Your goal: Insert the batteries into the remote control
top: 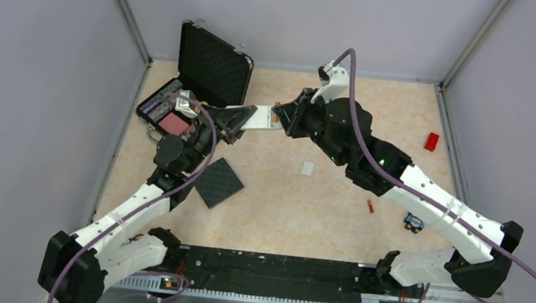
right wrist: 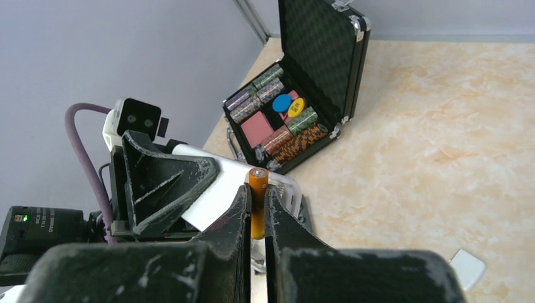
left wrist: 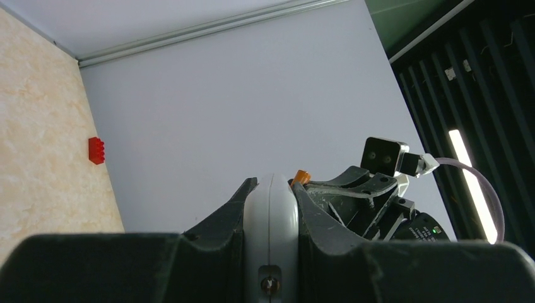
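Note:
My left gripper (top: 234, 120) is shut on the remote control (top: 257, 116), a white-grey body held edge-on above the table. It fills the gap between the left fingers (left wrist: 271, 221). My right gripper (right wrist: 255, 189) is shut on one orange battery (right wrist: 257, 202), held upright against the remote's far end (right wrist: 214, 189). That battery's tip (left wrist: 301, 177) shows just right of the remote in the left wrist view. A second battery (top: 370, 206) lies on the table near the right arm.
An open black case (top: 206, 70) with poker chips (right wrist: 277, 126) stands at the back left. A black square pad (top: 218, 182) lies beside the left arm. A small white plate (top: 307, 168), a red block (top: 431, 142) and a small blue-black object (top: 414, 222) lie on the table.

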You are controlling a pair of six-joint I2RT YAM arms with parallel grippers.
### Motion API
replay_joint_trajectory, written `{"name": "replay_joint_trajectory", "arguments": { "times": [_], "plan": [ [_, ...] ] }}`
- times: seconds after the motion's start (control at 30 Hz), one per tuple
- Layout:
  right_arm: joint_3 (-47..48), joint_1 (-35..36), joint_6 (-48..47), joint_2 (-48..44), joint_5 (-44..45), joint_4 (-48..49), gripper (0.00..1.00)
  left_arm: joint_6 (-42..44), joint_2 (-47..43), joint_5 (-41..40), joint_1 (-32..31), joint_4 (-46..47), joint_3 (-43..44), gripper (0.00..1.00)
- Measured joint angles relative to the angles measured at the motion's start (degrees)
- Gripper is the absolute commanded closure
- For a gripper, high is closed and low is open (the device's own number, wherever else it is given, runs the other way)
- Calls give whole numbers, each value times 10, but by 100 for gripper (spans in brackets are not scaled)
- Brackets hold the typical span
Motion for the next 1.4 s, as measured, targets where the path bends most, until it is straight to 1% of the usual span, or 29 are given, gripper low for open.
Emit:
{"name": "replay_joint_trajectory", "arguments": {
  "times": [0.13,0.37,0.6,0.7,1.0,1.27,1.4],
  "plan": [
    [22,0,-16,14,4,-14,98,-7,2,-2,0,8,-4,100],
    [24,0,-21,28,7,-19,98,-17,21,-4,1,28,-8,100],
    [24,0,-16,33,9,-28,95,-26,35,-9,4,51,-17,100],
    [37,0,-4,39,10,-49,94,-23,39,-12,4,61,-19,100],
    [69,0,17,67,20,-94,86,1,52,-14,4,87,-29,100],
    [88,2,36,81,21,-125,75,2,52,-17,4,101,-43,100],
    [94,3,47,85,21,-136,73,2,52,-16,3,102,-46,100]
  ]
}}
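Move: Just past the right fingertips, which still hold the orange battery, lies the open battery compartment of the white remote: about 1 cm ahead, 2 cm left and 2 cm below the right hand. Some 40 cm below that hand are the dark square pad, roughly 15 cm ahead and 15 cm left, and the small white cover, about 25 cm ahead and 12 cm right. For the left hand gripping the remote, the compartment is some 4 cm right, level fore and aft, 1 cm lower. Lowering the battery into the open compartment, the right hand sinks about 4 cm, easing roughly 1 cm left and forward and tipping its fingers down some 10 degrees; halfway down its fingers begin to part and let go of the battery. The left hand keeps its grip on the remote and sinks with it nearly 3 cm, drifting about 1.5 cm forward. ##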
